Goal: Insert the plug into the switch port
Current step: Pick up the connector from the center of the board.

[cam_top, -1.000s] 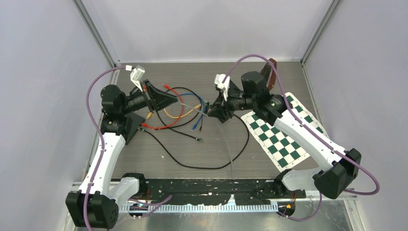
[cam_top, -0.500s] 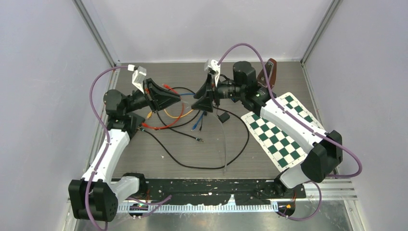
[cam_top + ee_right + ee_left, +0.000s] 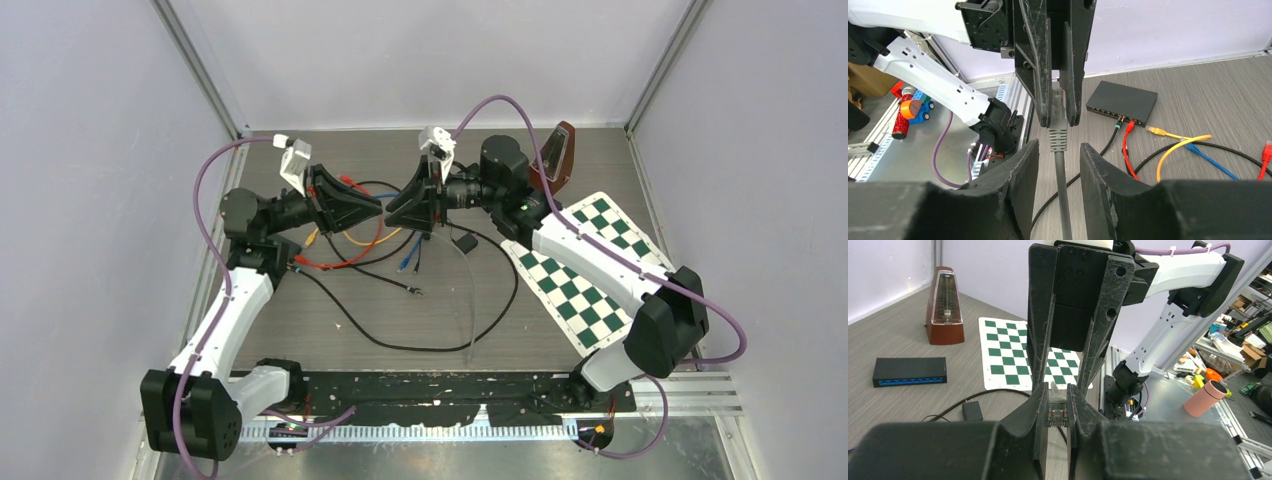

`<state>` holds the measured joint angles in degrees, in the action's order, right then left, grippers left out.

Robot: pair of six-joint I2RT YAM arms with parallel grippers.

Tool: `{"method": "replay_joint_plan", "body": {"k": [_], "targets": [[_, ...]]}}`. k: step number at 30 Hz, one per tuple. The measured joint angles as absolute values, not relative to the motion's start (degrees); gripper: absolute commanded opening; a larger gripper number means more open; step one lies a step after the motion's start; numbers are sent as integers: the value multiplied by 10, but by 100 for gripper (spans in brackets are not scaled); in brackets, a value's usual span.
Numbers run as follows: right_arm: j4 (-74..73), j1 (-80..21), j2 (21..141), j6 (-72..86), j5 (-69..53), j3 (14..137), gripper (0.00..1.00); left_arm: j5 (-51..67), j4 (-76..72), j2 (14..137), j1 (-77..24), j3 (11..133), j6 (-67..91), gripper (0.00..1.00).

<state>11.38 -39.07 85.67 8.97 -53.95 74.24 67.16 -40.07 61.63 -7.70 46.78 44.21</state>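
Note:
My left gripper [image 3: 1057,390] is shut on the clear plug [image 3: 1057,412] of a grey cable and holds it above the table. The right gripper [image 3: 1059,147] faces it tip to tip and stands open, its fingers either side of the grey cable [image 3: 1061,170] with a gap on both sides. From above, the left gripper [image 3: 378,208] and the right gripper [image 3: 393,212] almost meet over the cable tangle. The black switch [image 3: 1122,102] lies on the table behind the left gripper, with green and red plugs in its ports.
Red [image 3: 372,238], yellow [image 3: 352,238], blue [image 3: 408,260] and black [image 3: 400,345] cables sprawl mid-table. A small black adapter [image 3: 464,242] lies by the right gripper. A checkerboard sheet [image 3: 580,275] and a metronome [image 3: 557,152] sit right. A black box with a blue face [image 3: 909,371] lies near the metronome.
The right gripper swung left and toward the back until it faced the left gripper. The left gripper edged right, still holding the plug.

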Motion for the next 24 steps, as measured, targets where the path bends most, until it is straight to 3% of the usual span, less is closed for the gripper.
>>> {"method": "replay_joint_plan", "body": {"k": [4, 6, 8, 10, 11, 13, 14, 15, 24], "targets": [[130, -397, 861, 95, -539, 742, 38, 671, -401, 618, -78, 468, 448, 0], [138, -400, 863, 95, -539, 742, 30, 671, -401, 618, -78, 468, 450, 0], [145, -402, 864, 99, -539, 742, 12, 671, -405, 619, -78, 468, 455, 0], [157, -403, 866, 104, -536, 741, 6, 674, -410, 619, -78, 468, 463, 1], [164, -403, 867, 108, -536, 739, 6, 674, -413, 619, -78, 468, 464, 12], [184, -403, 867, 113, -534, 730, 5, 674, -415, 620, -78, 468, 467, 45], [197, -403, 867, 117, -533, 723, 5, 674, -414, 620, -77, 468, 467, 74], [207, -403, 866, 120, -531, 717, 5, 672, -411, 620, -78, 468, 465, 96], [171, -408, 839, 53, -466, 678, 5, 545, -104, 599, -78, 547, 303, 100]]}}
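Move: The grey plug is still in my left fingertips, about 1 cm right of that hand. My right hand, open and pointing left, has the plug's middle some 2 cm to its left at its own height. Some 33 cm below my right hand lie the black plug, level fore-and-aft and 2 cm right; the blue plug, 5 cm ahead and straight below; and the power adapter, about 11 cm ahead and 14 cm right. I ease my right hand about 1 cm left onto the grey plug's ribbed boot and pinch it shut there. Only then do my left fingers spring wide, let go of the plug's front end, and swing forward about 4 cm, then a little left, turning some 15 degrees counter-clockwise. My right hand keeps its pinch, sinks about 2.5 cm and drifts slightly forward and right. ##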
